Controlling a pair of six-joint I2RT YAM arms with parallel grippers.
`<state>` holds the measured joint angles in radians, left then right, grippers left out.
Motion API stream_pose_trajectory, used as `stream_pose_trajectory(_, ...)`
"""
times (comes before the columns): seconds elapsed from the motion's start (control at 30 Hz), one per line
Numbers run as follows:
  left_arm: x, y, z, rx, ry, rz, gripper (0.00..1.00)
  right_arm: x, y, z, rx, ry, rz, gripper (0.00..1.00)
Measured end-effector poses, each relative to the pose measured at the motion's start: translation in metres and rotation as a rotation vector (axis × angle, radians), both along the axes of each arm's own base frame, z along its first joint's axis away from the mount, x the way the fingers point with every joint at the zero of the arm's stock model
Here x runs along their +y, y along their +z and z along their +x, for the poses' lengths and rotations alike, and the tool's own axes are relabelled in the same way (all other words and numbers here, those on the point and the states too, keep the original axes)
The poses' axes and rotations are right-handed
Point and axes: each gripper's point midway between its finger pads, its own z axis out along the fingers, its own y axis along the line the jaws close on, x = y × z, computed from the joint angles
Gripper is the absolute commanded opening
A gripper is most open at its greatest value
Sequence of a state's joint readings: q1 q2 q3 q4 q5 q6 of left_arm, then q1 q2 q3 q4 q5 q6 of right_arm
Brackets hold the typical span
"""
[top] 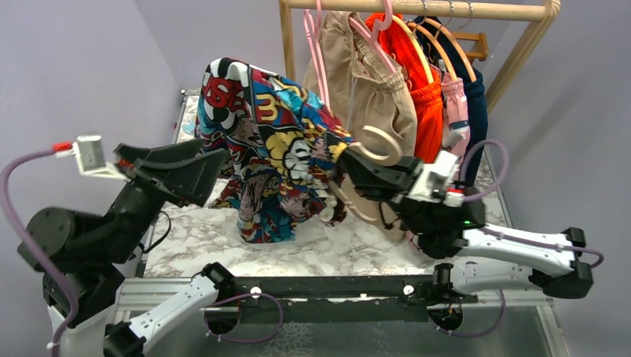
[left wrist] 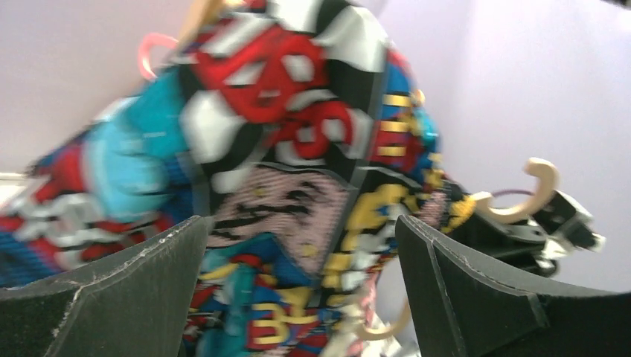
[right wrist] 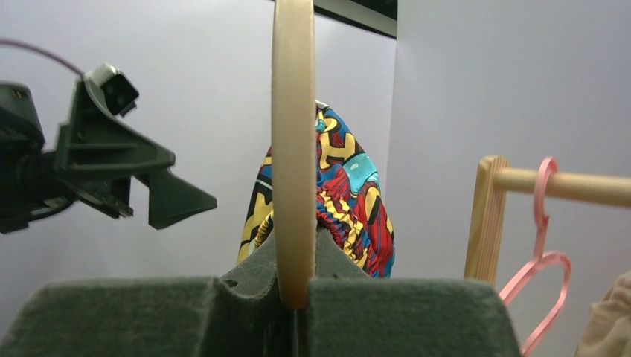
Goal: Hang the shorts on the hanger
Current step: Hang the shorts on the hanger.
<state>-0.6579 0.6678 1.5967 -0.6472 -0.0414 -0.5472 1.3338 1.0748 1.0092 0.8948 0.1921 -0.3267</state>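
The comic-print shorts (top: 260,141) hang in a bunched drape over the cream hanger (top: 381,146), above the middle of the table. My right gripper (top: 350,167) is shut on the hanger just below its curved hook; in the right wrist view the hanger (right wrist: 294,149) stands upright, pinched between the pads, with the shorts (right wrist: 350,201) behind it. My left gripper (top: 212,167) hovers open just left of the shorts. In the left wrist view its fingers (left wrist: 446,282) stand wide apart and hold nothing, with the shorts (left wrist: 298,149) close in front and the hook (left wrist: 532,193) at the right.
A wooden garment rack (top: 417,9) stands at the back right, carrying pink hangers (top: 316,44), beige shorts (top: 364,82), an orange garment (top: 417,97) and darker clothes. The marble tabletop (top: 223,230) lies below. Purple walls close in on both sides.
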Motion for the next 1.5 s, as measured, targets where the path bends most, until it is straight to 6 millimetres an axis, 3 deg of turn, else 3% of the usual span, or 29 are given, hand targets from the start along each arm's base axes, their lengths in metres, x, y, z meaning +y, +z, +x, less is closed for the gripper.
stream_pose_trajectory(0.17, 0.03, -0.007, 0.0, -0.061, 0.127, -0.071, 0.99, -0.053, 0.024, -0.021, -0.044, 0.027, 0.001, 0.01)
stream_pose_trajectory(0.3, 0.029, -0.01, 0.005, -0.091, 0.146, -0.073, 0.99, -0.082, 0.009, -0.028, -0.039, 0.026, -0.003, 0.01)
stream_pose_trajectory(0.4, 0.021, -0.005, 0.006, -0.138, 0.122, -0.058, 0.99, -0.09, -0.005, -0.028, -0.025, 0.022, -0.03, 0.01)
stream_pose_trajectory(0.53, 0.003, 0.011, -0.002, -0.223, 0.025, -0.044, 0.99, -0.091, -0.018, -0.027, -0.006, 0.016, -0.074, 0.01)
stream_pose_trajectory(0.63, -0.016, 0.012, -0.002, -0.236, -0.056, -0.018, 0.99, -0.09, -0.031, -0.023, 0.013, 0.005, -0.101, 0.01)
stream_pose_trajectory(0.83, -0.064, -0.008, 0.008, -0.176, -0.245, 0.049, 0.99, -0.076, -0.053, -0.015, 0.048, -0.014, -0.162, 0.01)
stream_pose_trajectory(0.97, -0.086, -0.036, 0.017, -0.097, -0.323, 0.083, 0.99, -0.063, -0.062, -0.012, 0.059, -0.017, -0.194, 0.01)
stream_pose_trajectory(1.13, -0.094, -0.054, 0.02, -0.049, -0.353, 0.101, 0.92, -0.047, -0.074, -0.008, 0.074, -0.013, -0.237, 0.01)
stream_pose_trajectory(1.3, -0.094, -0.056, 0.02, -0.044, -0.354, 0.106, 0.64, -0.038, -0.079, -0.006, 0.084, -0.007, -0.253, 0.01)
stream_pose_trajectory(1.4, -0.095, -0.06, 0.021, -0.034, -0.353, 0.116, 0.64, -0.036, -0.079, -0.006, 0.085, -0.006, -0.249, 0.01)
stream_pose_trajectory(1.5, -0.094, -0.066, 0.022, -0.017, -0.348, 0.131, 0.75, -0.036, -0.079, -0.006, 0.085, -0.006, -0.246, 0.01)
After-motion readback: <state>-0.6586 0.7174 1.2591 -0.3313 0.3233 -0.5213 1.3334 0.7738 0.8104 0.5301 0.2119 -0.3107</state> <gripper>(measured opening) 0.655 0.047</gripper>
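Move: From the open left hand, the middle of the shorts hangs about 9 cm right, 3 cm ahead and 6 cm lower; from the right hand, gripping their hanger, it lies some 11 cm left, 2 cm ahead and 6 cm lower. The wooden hanger's hook is about 26 cm right and 4 cm ahead of the left hand, roughly level. The pink hanger on the rack is some 17 cm right, 22 cm ahead and 10 cm below that hand. Left hand swings about 9 cm right and down towards the shorts, part-closing; right lowers its hanger 8 cm. ##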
